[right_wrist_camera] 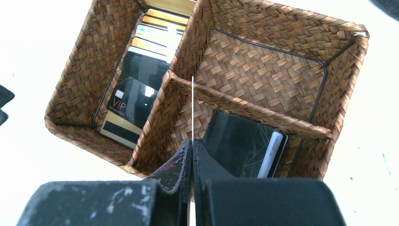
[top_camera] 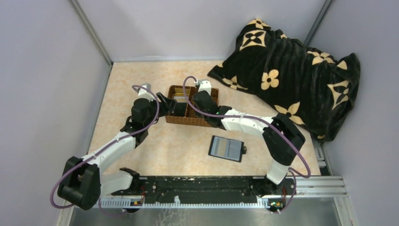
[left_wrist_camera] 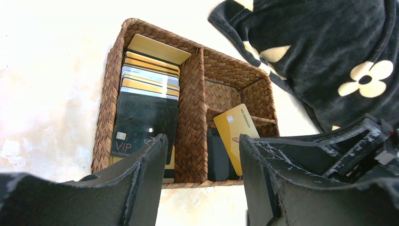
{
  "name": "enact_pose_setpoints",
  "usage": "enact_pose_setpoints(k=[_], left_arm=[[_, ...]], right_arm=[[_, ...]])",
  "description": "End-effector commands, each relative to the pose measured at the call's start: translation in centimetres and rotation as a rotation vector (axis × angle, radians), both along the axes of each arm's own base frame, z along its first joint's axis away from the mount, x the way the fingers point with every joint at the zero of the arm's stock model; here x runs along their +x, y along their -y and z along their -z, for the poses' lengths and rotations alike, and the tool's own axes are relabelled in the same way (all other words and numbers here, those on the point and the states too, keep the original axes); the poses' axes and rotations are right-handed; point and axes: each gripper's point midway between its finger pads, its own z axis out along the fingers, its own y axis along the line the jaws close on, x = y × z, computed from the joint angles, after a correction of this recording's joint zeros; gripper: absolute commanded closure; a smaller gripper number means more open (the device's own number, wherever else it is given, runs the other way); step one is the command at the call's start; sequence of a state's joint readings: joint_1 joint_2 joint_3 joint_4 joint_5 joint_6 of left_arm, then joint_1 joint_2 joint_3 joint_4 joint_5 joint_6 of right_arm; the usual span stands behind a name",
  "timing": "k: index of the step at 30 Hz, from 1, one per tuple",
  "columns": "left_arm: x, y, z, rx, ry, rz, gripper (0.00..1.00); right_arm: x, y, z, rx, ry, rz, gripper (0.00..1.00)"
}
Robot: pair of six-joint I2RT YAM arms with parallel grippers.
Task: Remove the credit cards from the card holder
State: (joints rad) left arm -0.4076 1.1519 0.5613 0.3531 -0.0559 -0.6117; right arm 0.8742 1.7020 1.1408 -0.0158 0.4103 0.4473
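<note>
The black card holder [top_camera: 227,148] lies open on the table, grey inside up, with both grippers away from it over the wicker tray [top_camera: 175,119]. My right gripper [right_wrist_camera: 192,142] is shut on a gold credit card [left_wrist_camera: 234,133], seen edge-on as a thin line [right_wrist_camera: 192,106], above the tray's near right compartment. My left gripper [left_wrist_camera: 202,137] stands open at the tray's left edge with nothing between its fingers. Several gold, grey and dark cards [left_wrist_camera: 147,92] lie stacked in the tray's long left compartment. Dark cards [right_wrist_camera: 237,141] lean in the near right compartment.
The brown wicker tray [right_wrist_camera: 263,70] has three compartments; the far right one holds nothing. A black blanket with cream flowers [top_camera: 291,70] is heaped at the back right, close to the tray. Grey walls enclose the table on three sides.
</note>
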Motion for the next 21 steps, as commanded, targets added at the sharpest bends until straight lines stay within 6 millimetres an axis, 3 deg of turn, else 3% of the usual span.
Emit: enact_pose_setpoints(k=[1,9,21], left_arm=[[-0.2,0.0,0.1,-0.007,-0.001,0.007,0.36],[-1.7,0.3,0.6,-0.019,-0.028,0.052,0.37],[-1.9,0.1,1.7,-0.008,-0.05,0.042,0.37]], right_arm=[[1.4,-1.6,-0.5,0.043,0.014,0.023,1.0],[1.9,-3.4,2.2,0.032,-0.011,0.046,1.0],[2.3,-4.3,2.3,0.041,0.006,0.052,1.0]])
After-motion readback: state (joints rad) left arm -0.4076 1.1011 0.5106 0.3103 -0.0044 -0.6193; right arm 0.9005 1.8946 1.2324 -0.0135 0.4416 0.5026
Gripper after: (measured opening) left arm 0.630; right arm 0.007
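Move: I hold the gold card upright in my shut right fingers. Its place is the left end of the basket's near-right compartment, about 3 cm ahead, 4 cm left and 10 cm below that hand. The black card on that floor is some 2 cm ahead and 3 cm right; the VIP card across the long divider, about 4 cm ahead and 11 cm left. From my open left hand the same place is roughly 3 cm ahead and 10 cm right, 14 cm down. I lower the gold card with my right hand, drifting 2 to 3 cm left, into the near-right compartment between the long divider and the black card. I sink nearly 6 cm with the fingers tipping down about 5 degrees, then come up by half a centimetre or so, still pinching the card. My empty left hand eases about 2 cm back and slightly down, staying open. ##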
